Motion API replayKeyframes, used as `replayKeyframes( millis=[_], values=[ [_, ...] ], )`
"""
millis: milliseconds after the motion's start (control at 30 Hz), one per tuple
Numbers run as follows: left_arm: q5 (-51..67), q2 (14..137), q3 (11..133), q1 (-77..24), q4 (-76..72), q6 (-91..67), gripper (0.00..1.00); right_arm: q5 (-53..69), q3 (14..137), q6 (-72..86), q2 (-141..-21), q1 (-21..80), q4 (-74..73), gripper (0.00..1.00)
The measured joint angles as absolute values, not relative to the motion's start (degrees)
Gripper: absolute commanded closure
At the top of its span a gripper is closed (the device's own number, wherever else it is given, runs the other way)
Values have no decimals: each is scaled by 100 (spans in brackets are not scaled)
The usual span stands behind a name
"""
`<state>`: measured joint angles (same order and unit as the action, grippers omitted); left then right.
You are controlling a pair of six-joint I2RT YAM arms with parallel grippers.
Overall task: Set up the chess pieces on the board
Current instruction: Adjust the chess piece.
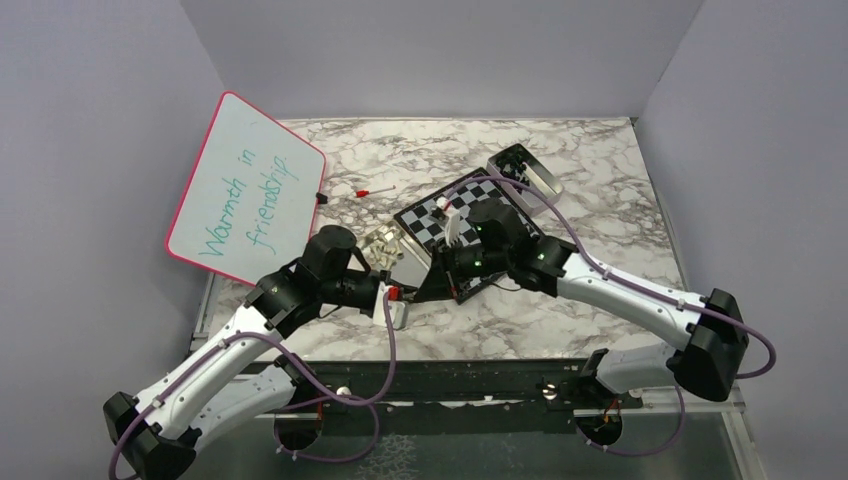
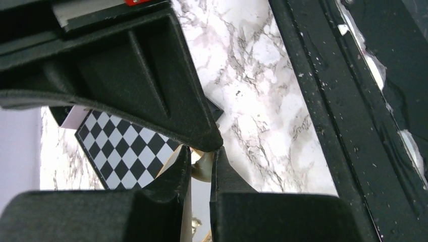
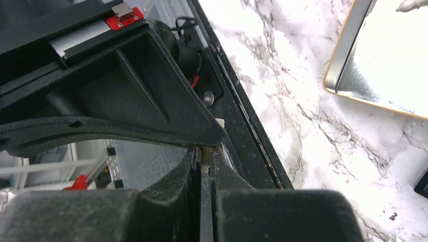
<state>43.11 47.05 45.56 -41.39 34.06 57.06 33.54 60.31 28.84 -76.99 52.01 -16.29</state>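
The chequered board lies mid-table, half hidden under my right arm; its squares also show in the left wrist view. My left gripper is shut on a pale chess piece pinched between its tips, just off the board's near corner. My right gripper is shut on a small pale chess piece, high over the board's near edge. The two grippers are close together. I cannot make out any pieces standing on the board.
An open metal tin with pale pieces lies left of the board; its shiny wall shows in the right wrist view. A second tin sits beyond the board. A pink-framed whiteboard leans at the left, with a red-tipped stick beside it.
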Motion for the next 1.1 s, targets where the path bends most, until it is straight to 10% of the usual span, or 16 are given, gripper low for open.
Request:
replayKeyframes(
  millis=[933, 1100],
  values=[
    [3050, 5225, 4460, -4165, 1186, 1894, 100, 884, 4709, 4654, -6285, 5148, -104, 91],
    [2915, 5280, 4431, -4165, 1041, 1605, 63, 663, 4637, 4974, -6278, 5137, -3, 91]
  ],
)
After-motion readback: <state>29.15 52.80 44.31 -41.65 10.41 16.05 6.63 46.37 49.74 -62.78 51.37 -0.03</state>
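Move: Both hands still share one white chess piece, fingertips meeting. From the left hand the chessboard's middle lies about 19 cm ahead, 12 cm to the right and 18 cm below; the open tray of white pieces is centred some 12 cm ahead, 3 cm to the left and just as low. From the right hand, which is at nearly the same spot, the board and tray lie the same way. Both hands keep their pinch on the one chess piece and carry it together about 6 cm forward, 3 cm to the right and 2–3 cm up, towards the chessboard, climbing mostly early on. On the way both wrists swing their fingers more forward, the left counter-clockwise and the right clockwise by some 30 degrees; the left also rolls, and both sets of fingers come slightly more level. ##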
